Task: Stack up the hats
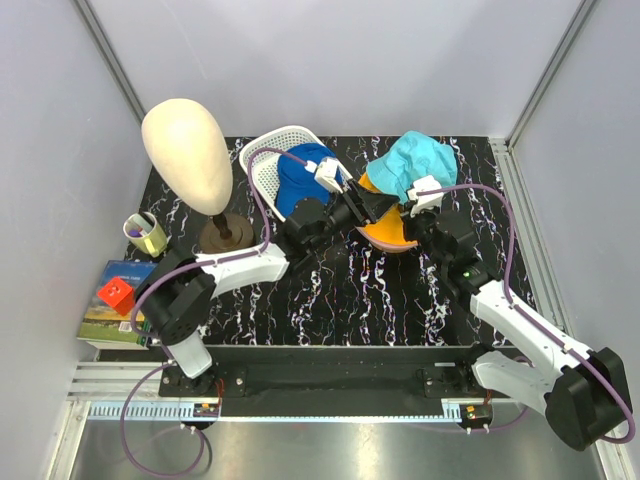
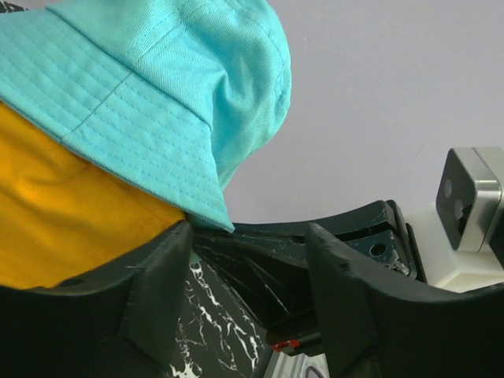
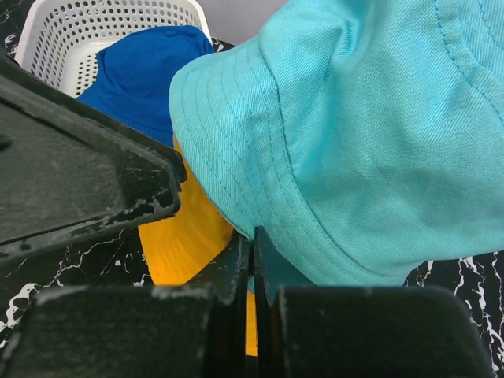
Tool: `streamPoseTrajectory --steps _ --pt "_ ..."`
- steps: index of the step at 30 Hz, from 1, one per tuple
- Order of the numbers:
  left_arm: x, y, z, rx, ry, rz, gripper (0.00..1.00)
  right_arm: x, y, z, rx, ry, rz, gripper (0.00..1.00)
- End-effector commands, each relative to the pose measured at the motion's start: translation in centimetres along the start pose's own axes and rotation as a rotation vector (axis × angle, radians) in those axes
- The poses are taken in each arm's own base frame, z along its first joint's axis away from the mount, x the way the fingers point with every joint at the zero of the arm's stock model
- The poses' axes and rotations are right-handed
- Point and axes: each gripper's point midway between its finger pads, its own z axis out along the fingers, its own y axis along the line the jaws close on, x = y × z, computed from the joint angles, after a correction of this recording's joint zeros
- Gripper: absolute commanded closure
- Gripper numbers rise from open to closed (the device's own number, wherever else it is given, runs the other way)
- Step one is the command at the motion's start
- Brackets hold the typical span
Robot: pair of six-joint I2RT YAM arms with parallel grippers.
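A teal bucket hat [image 1: 425,160] [image 2: 157,79] [image 3: 378,134] lies over an orange-yellow hat [image 1: 385,237] [image 2: 63,213] [image 3: 185,236] at the back middle of the table. My right gripper [image 1: 402,208] [image 3: 252,246] is shut on the teal hat's brim at its near edge. From the left, my left gripper [image 1: 368,205] [image 2: 248,236] stands open at the two hats' edge. Its left finger [image 2: 157,276] touches the orange hat, and no fabric is between its jaws. A royal-blue hat [image 1: 300,182] [image 3: 138,71] sits in the white basket [image 1: 262,172] [image 3: 71,31].
A cream mannequin head [image 1: 187,150] on a brown stand rises at the back left. A small cup [image 1: 145,233] and a book with a red cube [image 1: 115,293] lie at the left edge. Grey walls close in the back and sides.
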Motion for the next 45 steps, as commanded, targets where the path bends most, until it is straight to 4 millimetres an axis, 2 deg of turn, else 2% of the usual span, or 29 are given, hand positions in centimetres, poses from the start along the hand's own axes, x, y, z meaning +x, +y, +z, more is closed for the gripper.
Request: streamPoseTrajectory --steps 1,3,7,9,10,12,13,14,15,17,18,21,22,26,27,28,31,32,33,37,40,45 --pt "-2.5 -2.7 1.1 0.084 -0.096 0.002 0.44 -0.3 0.8 -0.1 -0.031 -0.016 -0.013 1.0" --pt "-2.4 -2.2 1.3 0.065 -0.094 0.002 0.49 -0.3 0.9 -0.1 -0.033 -0.015 -0.016 1.0" --pt "-2.1 -1.7 1.7 0.055 -0.095 0.012 0.51 -0.4 1.1 -0.1 -0.04 -0.018 -0.019 1.0" --pt "-2.1 -1.6 1.7 0.061 -0.1 0.013 0.57 -0.3 1.2 -0.2 -0.045 -0.015 -0.022 1.0" --pt "-2.1 -1.6 1.8 0.07 -0.108 0.019 0.68 -0.2 1.2 -0.2 -0.047 -0.014 -0.023 1.0" --pt "-2.6 -0.9 1.7 0.044 -0.147 0.024 0.79 -0.4 1.4 -0.3 -0.055 -0.018 -0.026 1.0" --pt "-2.9 -1.0 1.6 0.049 -0.162 0.035 0.92 -0.3 1.5 -0.3 -0.06 -0.019 -0.027 1.0" --pt "-3.2 -1.1 1.4 0.05 -0.173 0.043 0.99 -0.3 1.5 -0.3 -0.06 -0.019 -0.029 1.0" --pt "-3.0 -0.4 1.1 0.031 -0.178 0.051 1.0 -0.3 1.6 -0.3 -0.063 -0.018 -0.031 1.0" --pt "-3.3 -0.4 0.5 0.02 -0.189 0.074 1.0 -0.3 1.5 -0.3 -0.059 -0.017 -0.031 1.0" --pt "-3.0 0.8 -0.1 -0.017 -0.189 0.08 1.0 -0.3 1.4 -0.4 -0.055 -0.018 -0.031 1.0" --pt "-3.1 1.9 -1.3 -0.053 -0.199 0.089 1.0 -0.4 1.1 -0.4 -0.041 -0.02 -0.03 0.98" --pt "-2.6 3.0 -1.9 -0.078 -0.189 0.087 1.0 -0.5 1.1 -0.5 -0.038 -0.021 -0.03 0.97" --pt "-2.6 4.8 -2.9 -0.104 -0.19 0.069 1.0 -0.4 0.9 -0.6 -0.031 -0.017 -0.032 0.92" --pt "-2.5 4.9 -3.0 -0.099 -0.19 0.067 1.0 -0.5 0.9 -0.6 -0.029 -0.019 -0.031 0.89" --pt "-2.5 5.1 -3.1 -0.101 -0.188 0.066 1.0 -0.6 0.8 -0.7 -0.026 -0.021 -0.031 0.74" --pt "-2.6 5.8 -3.3 -0.12 -0.191 0.072 1.0 -0.6 0.6 -0.9 -0.017 -0.018 -0.03 0.45" --pt "-2.7 6.1 -3.4 -0.129 -0.194 0.074 1.0 -0.9 0.5 -1.0 -0.015 -0.022 -0.029 0.31" --pt "-2.9 6.5 -3.5 -0.143 -0.202 0.073 1.0 -1.0 0.5 -1.2 -0.014 -0.025 -0.024 0.27" --pt "-3.8 8.3 -4.0 -0.186 -0.218 0.072 1.0 -2.0 0.7 -2.0 -0.034 -0.058 -0.004 0.15" --pt "-3.0 9.2 -4.1 -0.203 -0.189 0.074 1.0 -2.9 0.6 -2.9 -0.032 -0.091 0.014 0.13" --pt "-1.8 11.1 -4.0 -0.251 -0.147 0.087 1.0 -6.2 -0.9 -4.9 0.03 -0.162 0.104 0.1"
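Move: The teal hat, its near brim already pinched in the right fingers, has its middle about 6 cm ahead of the open left hand, 5 cm to its right and 3 cm above it; from the right hand that is 6 cm ahead, 1 cm right and 3 cm up. The orange hat on the stand lies 5 cm below the left hand, about 2 cm ahead and 1 cm right. From the left hand the blue hat in the basket is some 14 cm left, 5 cm ahead and 15 cm lower. The teal hat's near brim is pinched beside the right grip as the left fingers edge forward and shut; the left hand then draws it left and down about 7 cm each over the orange hat, also forward, turning slightly counter-clockwise. The right hand holds nearly still, follows a little left and down, opens to let go of the brim, then lifts and backs off about 5 cm. ##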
